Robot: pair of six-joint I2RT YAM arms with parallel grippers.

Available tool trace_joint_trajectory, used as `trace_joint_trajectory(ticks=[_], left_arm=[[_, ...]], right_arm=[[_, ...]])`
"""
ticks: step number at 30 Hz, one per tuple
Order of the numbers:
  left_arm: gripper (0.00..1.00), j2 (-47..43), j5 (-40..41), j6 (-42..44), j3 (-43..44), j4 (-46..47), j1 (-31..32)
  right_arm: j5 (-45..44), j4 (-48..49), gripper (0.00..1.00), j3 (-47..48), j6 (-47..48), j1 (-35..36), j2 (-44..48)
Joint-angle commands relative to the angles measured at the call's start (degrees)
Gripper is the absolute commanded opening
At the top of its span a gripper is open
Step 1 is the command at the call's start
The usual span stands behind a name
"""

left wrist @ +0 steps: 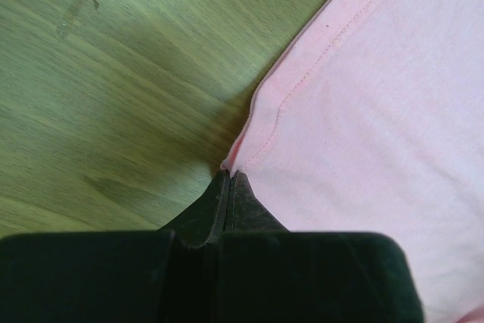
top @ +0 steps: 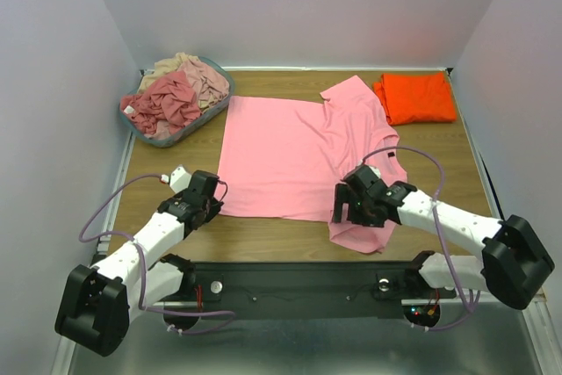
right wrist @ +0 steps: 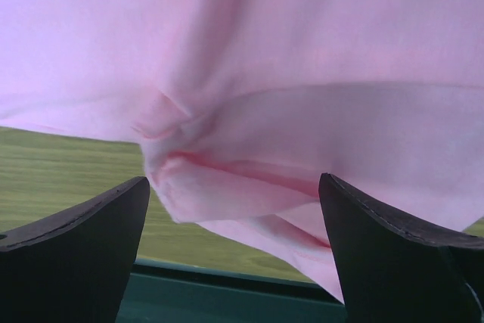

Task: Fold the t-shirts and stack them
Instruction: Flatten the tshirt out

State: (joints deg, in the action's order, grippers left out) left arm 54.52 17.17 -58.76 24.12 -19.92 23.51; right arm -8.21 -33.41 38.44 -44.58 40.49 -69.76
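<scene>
A light pink t-shirt (top: 281,151) lies spread flat in the middle of the table, with its near right sleeve bunched up. My left gripper (top: 213,203) is shut on the shirt's near left corner; in the left wrist view the hem corner (left wrist: 231,158) sits pinched at my closed gripper (left wrist: 229,175). My right gripper (top: 339,210) is open at the bunched sleeve. In the right wrist view, folds of pink cloth (right wrist: 249,111) hang between the spread gripper (right wrist: 234,179), touching neither finger. A folded bright orange t-shirt (top: 414,97) lies at the back right.
A grey-blue oval basket (top: 189,132) at the back left holds a crumpled dusty rose shirt (top: 167,104) and a beige one (top: 189,72). White walls close in the table on three sides. The black arm rail (top: 290,283) runs along the near edge.
</scene>
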Motion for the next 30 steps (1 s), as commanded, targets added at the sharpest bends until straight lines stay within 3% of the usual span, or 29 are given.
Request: trace_joint_trajectory(ticks=[1, 8, 14, 19, 23, 25, 27, 30], left_arm=[[0.00, 0.0, 1.5, 0.9, 1.5, 0.1, -0.2], [0.00, -0.4, 1.5, 1.0, 1.2, 0.3, -0.2], [0.00, -0.4, 1.9, 1.4, 1.7, -0.4, -0.3], [0.00, -0.6, 2.2, 1.5, 1.9, -0.7, -0.4], [0.00, -0.4, 2.1, 1.8, 2.3, -0.8, -0.5], [0.00, -0.4, 1.9, 2.1, 2.7, -1.3, -0.5], [0.00, -0.6, 1.8, 2.1, 2.7, -1.5, -0.5], [0.00, -1.4, 1.0, 2.0, 2.3, -1.1, -0.5]], right_arm=[[2.8, 3.2, 1.00, -3.3, 2.9, 0.2, 3.0], [7.5, 6.0, 1.00, -6.0, 7.4, 0.2, 6.5], [37.5, 6.9, 1.00, -9.9, 1.6, 0.1, 14.4], [46.6, 5.0, 1.00, -13.3, -2.9, 0.2, 22.5], [35.5, -2.8, 1.00, -9.1, -0.6, 0.2, 23.8], [23.6, -8.9, 1.00, -5.0, -2.2, 0.2, 22.4], [11.9, -13.8, 1.00, -2.4, -6.9, 0.2, 21.3], [1.5, -22.2, 1.00, -1.4, -14.9, 0.1, 20.6]])
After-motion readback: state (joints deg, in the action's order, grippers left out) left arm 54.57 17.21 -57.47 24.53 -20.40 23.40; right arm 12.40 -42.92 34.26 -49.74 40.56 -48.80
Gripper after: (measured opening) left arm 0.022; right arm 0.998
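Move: The t-shirt's folded-over near flap, centred about 4 cm back, 2 cm right and 2 cm below the right hand, is what matters. The near table edge is roughly 10 cm straight back of the hand; the shirt's dark neck label lies some 16 cm ahead and 10 cm right. From the left hand, which pinches the near left corner, the flap is about 31 cm right and 5 cm back. Over the near flap of the t-shirt, the right hand dips about 1.5 cm while easing back, then sweeps quickly towards the table edge, to about 11 cm back and 5 cm left, rising and rolling some 30 degrees with its left side up. It then comes forward and right about 4 cm, still high, partly unrolling; its fingers stay wide open. The left hand keeps its pinch on the corner. ##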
